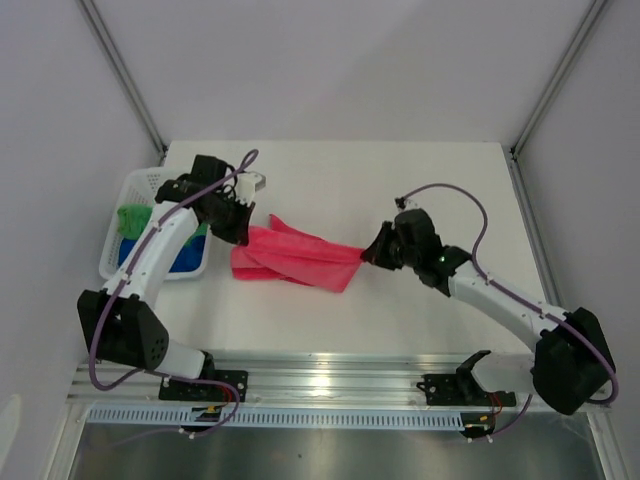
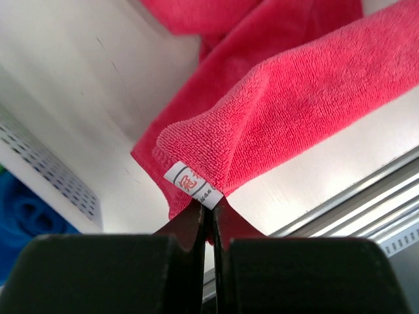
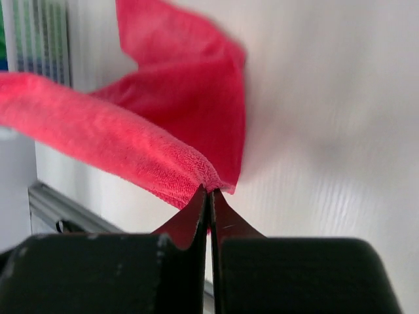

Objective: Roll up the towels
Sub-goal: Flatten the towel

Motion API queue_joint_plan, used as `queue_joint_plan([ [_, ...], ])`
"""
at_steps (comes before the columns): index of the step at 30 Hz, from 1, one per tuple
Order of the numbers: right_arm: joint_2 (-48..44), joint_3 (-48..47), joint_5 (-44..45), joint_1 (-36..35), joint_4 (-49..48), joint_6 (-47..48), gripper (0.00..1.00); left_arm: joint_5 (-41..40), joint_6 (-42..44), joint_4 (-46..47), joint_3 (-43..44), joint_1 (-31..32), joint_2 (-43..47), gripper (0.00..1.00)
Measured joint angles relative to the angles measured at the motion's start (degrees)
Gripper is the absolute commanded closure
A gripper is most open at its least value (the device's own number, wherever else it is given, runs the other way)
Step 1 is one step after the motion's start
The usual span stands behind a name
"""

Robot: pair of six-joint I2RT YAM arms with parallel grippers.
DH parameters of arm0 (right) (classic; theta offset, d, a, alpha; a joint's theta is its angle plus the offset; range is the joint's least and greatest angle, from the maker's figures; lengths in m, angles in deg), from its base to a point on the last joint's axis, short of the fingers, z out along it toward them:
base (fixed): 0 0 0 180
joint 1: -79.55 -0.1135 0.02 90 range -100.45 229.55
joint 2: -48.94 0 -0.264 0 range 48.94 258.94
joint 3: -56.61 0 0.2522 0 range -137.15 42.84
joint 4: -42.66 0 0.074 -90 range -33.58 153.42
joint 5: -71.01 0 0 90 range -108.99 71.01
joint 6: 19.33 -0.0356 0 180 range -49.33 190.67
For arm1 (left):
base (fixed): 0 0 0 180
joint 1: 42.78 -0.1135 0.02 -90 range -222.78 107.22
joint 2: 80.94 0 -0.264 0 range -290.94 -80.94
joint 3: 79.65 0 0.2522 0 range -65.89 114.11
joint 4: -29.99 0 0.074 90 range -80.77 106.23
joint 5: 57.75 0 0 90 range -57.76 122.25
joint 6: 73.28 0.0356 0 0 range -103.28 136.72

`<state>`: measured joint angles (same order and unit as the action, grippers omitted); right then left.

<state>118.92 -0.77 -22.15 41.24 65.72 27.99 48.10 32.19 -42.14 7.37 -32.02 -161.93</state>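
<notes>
The pink-red towel (image 1: 295, 258) hangs stretched between my two grippers above the white table. My left gripper (image 1: 243, 228) is shut on its left corner, where a white label (image 2: 192, 185) shows just above the fingertips (image 2: 211, 209). My right gripper (image 1: 372, 250) is shut on the opposite corner (image 3: 211, 190), with the cloth (image 3: 131, 140) sagging away to the left. The green towel (image 1: 131, 219) and the blue towel (image 1: 187, 252) lie in the white basket at the left, partly hidden by my left arm.
The white mesh basket (image 1: 125, 188) stands at the table's left edge, close under my left arm. Aluminium rails (image 1: 330, 372) run along the near edge. Grey walls close in the table at the back and sides.
</notes>
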Motion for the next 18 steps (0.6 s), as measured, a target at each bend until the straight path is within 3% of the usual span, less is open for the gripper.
queue_joint_plan([
  [3,5.1,-9.9,-1.5,4.9,3.6,3.0,1.0,0.7,-0.5,-0.7,7.4,-0.1,-3.5,0.92],
  [6,7.2,-15.1,-3.2,5.5,2.5,5.6,1.0,0.8,-0.8,-0.1,9.2,-0.2,-5.7,0.94],
  [11,8.2,-11.7,-5.9,4.5,-0.4,6.0,1.0,0.7,-1.6,1.3,6.9,-0.4,-11.2,0.91],
  [13,10.1,-9.3,-6.4,3.8,-0.9,5.2,1.0,0.5,-2.2,2.3,6.5,-0.5,-15.1,0.79],
  [14,11.2,-8.4,-6.4,3.3,-1.1,4.8,1.0,0.3,-2.5,2.8,6.4,-0.6,-17.1,0.68],
  [16,13.2,-7.0,-6.4,2.1,-1.3,4.2,1.0,-0.1,-3.4,3.9,6.3,-0.7,-20.0,0.67],
  [18,15.0,-6.1,-6.5,0.8,-1.6,3.6,1.0,-0.5,-3.8,4.4,6.0,-1.0,-21.5,0.74],
])
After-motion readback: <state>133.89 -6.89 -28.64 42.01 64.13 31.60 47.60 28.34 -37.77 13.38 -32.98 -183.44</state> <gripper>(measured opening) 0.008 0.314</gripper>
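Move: Between the two hands hangs the red towel, both still pinching an edge of it: its middle is about 12 cm right of the left hand, 2 cm ahead and 9 cm lower. From the right hand it lies roughly 15 cm left, 4 cm ahead and 7 cm lower. The towel's loose far flap is some 14 cm ahead and 6 cm right of the left hand, near the table; the white basket stands about 19 cm left, 12 cm ahead. Flicking the pinched red towel forward and up, the left hand goes about 4 cm out and 2 cm up, then sinks some 10 cm toward the table while still edging forward; low down its fingers open and let go of the tagged end. The right hand swings about 6 cm forward and up, then drops roughly 10 cm while drawing back and left, keeping its pinch. ##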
